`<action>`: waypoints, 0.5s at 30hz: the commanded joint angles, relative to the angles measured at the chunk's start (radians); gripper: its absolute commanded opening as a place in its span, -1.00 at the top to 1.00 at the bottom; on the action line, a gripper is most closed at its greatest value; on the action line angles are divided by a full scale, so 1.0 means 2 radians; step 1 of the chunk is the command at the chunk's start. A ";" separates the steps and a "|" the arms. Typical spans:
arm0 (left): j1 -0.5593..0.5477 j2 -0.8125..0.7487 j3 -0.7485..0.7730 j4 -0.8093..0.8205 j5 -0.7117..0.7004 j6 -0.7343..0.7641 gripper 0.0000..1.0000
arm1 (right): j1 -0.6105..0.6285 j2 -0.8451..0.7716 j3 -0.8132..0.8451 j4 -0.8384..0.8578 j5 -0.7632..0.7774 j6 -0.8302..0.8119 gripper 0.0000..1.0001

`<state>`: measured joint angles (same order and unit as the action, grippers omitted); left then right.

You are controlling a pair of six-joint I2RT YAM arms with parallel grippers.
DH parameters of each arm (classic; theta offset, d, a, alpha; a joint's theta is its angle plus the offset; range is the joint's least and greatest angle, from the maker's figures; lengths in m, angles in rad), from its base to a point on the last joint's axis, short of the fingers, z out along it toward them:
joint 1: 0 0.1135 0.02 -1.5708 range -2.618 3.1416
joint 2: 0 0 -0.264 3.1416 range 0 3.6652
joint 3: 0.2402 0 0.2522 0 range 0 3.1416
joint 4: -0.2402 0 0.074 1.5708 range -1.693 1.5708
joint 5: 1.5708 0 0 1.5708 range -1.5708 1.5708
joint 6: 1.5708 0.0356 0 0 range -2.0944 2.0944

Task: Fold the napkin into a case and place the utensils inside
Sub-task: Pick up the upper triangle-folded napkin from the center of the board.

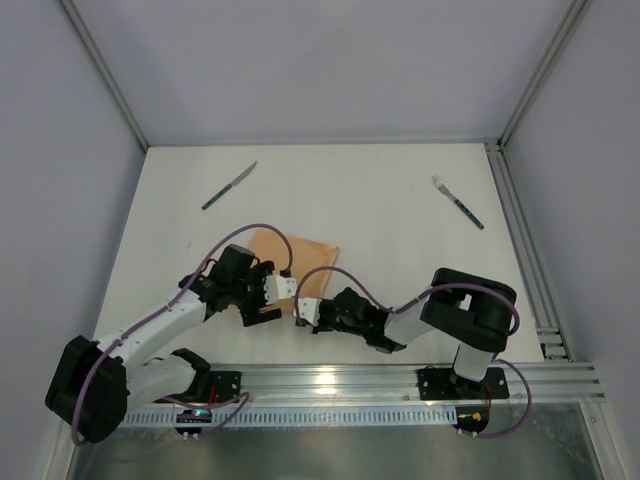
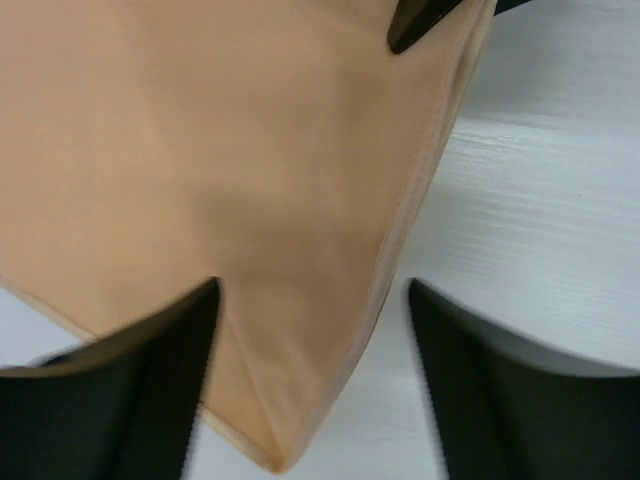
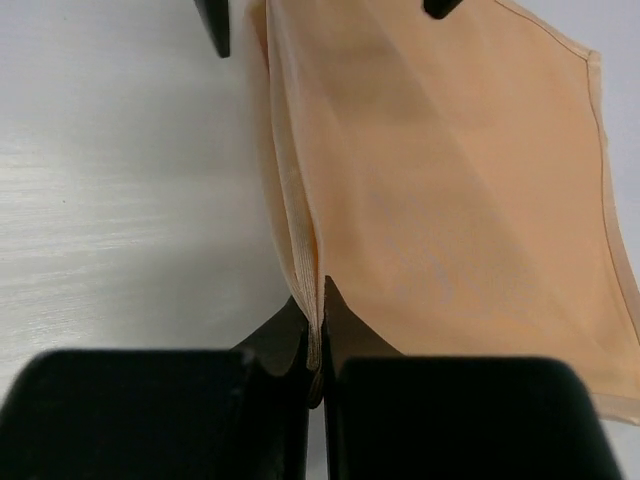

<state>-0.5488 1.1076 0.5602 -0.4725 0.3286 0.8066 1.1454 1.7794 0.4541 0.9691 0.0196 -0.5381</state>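
Note:
The peach-orange napkin (image 1: 305, 255) lies folded in a rough square on the white table, just beyond both grippers; no case is in view. My right gripper (image 3: 318, 345) is shut on the napkin's (image 3: 450, 200) folded near edge, with the layers pinched between its black fingers. My left gripper (image 2: 310, 380) is open, its jaws standing apart on either side of a corner of the napkin (image 2: 250, 180) without clamping it. In the top view the left gripper (image 1: 268, 300) and right gripper (image 1: 303, 308) almost meet. The knife (image 1: 230, 186) lies far left and the fork (image 1: 458, 203) far right.
Grey enclosure walls surround the table (image 1: 380, 190). An aluminium rail (image 1: 520, 230) runs along its right side, and another rail (image 1: 400, 380) carries the arm bases at the near edge. Purple cables loop over both arms.

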 commanded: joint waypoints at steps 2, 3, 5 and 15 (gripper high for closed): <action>0.001 -0.039 0.011 -0.025 0.016 -0.015 -0.98 | -0.039 -0.054 0.044 -0.071 -0.081 0.087 0.92; 0.001 -0.045 0.012 -0.028 0.017 -0.021 -0.98 | -0.042 -0.062 0.060 -0.103 -0.088 0.093 0.92; 0.001 -0.055 0.015 -0.029 0.020 -0.026 -0.98 | -0.054 -0.067 0.073 -0.128 -0.115 0.105 0.92; -0.008 -0.097 -0.065 0.105 -0.008 -0.018 -0.98 | -0.100 -0.064 0.093 -0.136 -0.200 0.196 0.92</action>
<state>-0.5514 0.9176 0.4728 -0.4011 0.3313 0.7650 0.9451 1.6623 0.6052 0.6937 -0.3054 -0.2207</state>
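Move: The right hand already pinches the napkin's near right corner, with the folded napkin's middle about 10 cm ahead, 3 cm to its left and 2 cm lower. The napkin's near left corner lies about 5 cm ahead and 10 cm to the left of this hand. From the left hand, already half open over the near edge, the napkin's middle is about 5 cm ahead, 4 cm to the right and 3 cm below. Upward and a little forward, the right hand lifts the pinched corner about 4 cm and carries it some 2 cm in over the napkin. It keeps its grip and rolls about 20 degrees about its fingers. The left hand opens wide and rises about 3 cm clear of the near edge, then sinks back 1 cm, tilting slightly. ##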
